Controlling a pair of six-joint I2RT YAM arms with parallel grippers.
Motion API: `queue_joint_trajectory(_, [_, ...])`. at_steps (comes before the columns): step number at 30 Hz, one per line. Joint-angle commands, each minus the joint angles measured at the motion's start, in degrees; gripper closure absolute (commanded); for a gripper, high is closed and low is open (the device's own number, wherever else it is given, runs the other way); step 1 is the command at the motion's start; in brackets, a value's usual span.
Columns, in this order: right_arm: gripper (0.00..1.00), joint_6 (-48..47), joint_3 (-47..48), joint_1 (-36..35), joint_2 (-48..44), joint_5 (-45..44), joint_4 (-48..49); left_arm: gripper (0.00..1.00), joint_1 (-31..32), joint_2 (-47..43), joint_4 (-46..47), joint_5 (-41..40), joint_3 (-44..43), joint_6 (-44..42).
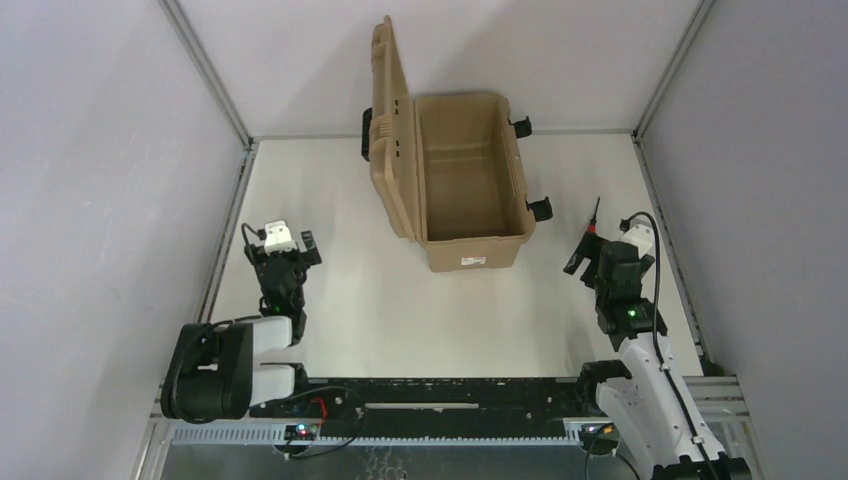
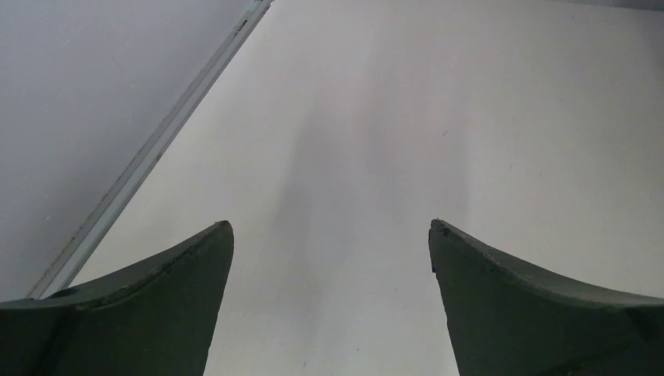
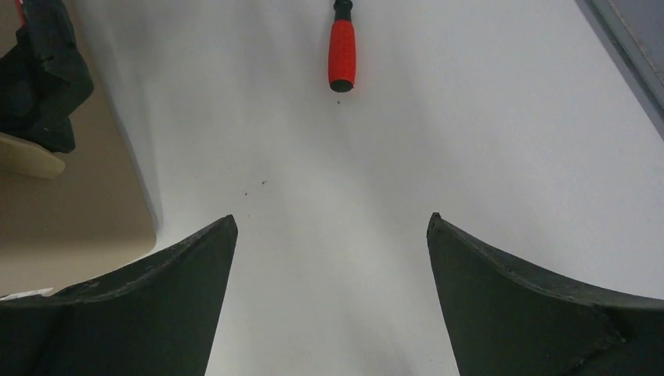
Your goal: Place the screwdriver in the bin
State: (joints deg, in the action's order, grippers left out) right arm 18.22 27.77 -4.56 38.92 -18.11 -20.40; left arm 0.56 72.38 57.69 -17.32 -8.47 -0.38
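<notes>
The screwdriver (image 1: 593, 226), with a red handle and a thin black shaft, lies on the white table right of the bin. In the right wrist view its handle (image 3: 341, 55) lies ahead of my right gripper (image 3: 331, 225), roughly in line with the gap, with bare table between. My right gripper (image 1: 603, 250) is open and holds nothing. The tan bin (image 1: 470, 245) stands at the back centre, lid swung open to the left; its inside shows nothing in it. My left gripper (image 1: 283, 252) rests at the left, open (image 2: 331, 227) over bare table.
Black latches (image 1: 540, 209) stick out on the bin's right side, and one (image 3: 39, 78) shows beside the bin wall (image 3: 70, 204) in the right wrist view. Metal frame rails (image 1: 665, 230) and grey walls border the table on both sides.
</notes>
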Motion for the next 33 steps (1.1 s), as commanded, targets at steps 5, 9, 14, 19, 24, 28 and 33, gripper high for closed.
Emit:
queue_joint_trajectory(5, [0.00,0.2,7.5,2.1,4.1,5.1,-2.5,0.00,-0.4,-0.2,2.8,0.4,-2.5,0.0])
queue_joint_trajectory(9, [0.00,0.1,23.4,10.3,21.1,13.5,-12.6,0.00,-0.4,-0.2,2.8,0.4,-2.5,0.0])
queue_joint_trajectory(14, [0.01,-3.2,36.7,12.1,41.3,13.2,-17.5,0.00,-0.4,-0.2,2.8,0.4,-2.6,0.0])
queue_joint_trajectory(19, [0.08,-5.4,46.1,12.4,58.3,12.1,-18.9,0.00,-0.4,-0.2,2.9,0.4,-2.5,0.0])
queue_joint_trajectory(24, [0.17,-6.7,53.1,12.4,70.1,10.4,-20.0,0.00,-0.4,-0.2,3.0,0.4,-2.5,0.0])
queue_joint_trajectory(28, [0.26,-6.9,55.8,12.5,76.4,8.4,-20.2,0.00,-0.4,-0.2,3.0,0.4,-2.5,0.0])
queue_joint_trajectory(33, [0.82,-7.3,56.7,13.0,79.0,7.0,-19.6,0.00,-0.4,-0.1,3.0,0.4,-2.5,0.0])
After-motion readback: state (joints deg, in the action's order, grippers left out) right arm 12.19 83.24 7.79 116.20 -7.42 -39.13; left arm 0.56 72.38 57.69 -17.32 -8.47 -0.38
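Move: The screwdriver lies about 19 cm ahead of the right hand, 6 cm to its right and 12 cm below, its red handle nearest, some 15 cm ahead, and its shaft pointing away. The open bin's middle stands roughly 21 cm ahead of and 22 cm left of that hand, about 5 cm lower; its near latch is some 17 cm ahead and 9 cm left, about 3 cm lower. From the left hand the screwdriver is about 10 cm ahead, 72 cm right and 10 cm below. The right hand swings out to the screwdriver in one arc, some 15 cm forward and slightly right, first lifting about 4 cm and then dropping steeply to the table while the wrist tips down some 40 degrees. The open fingers start narrowing on the way down and, as the descent levels off, close from either side to pinch the red handle near its butt end. ##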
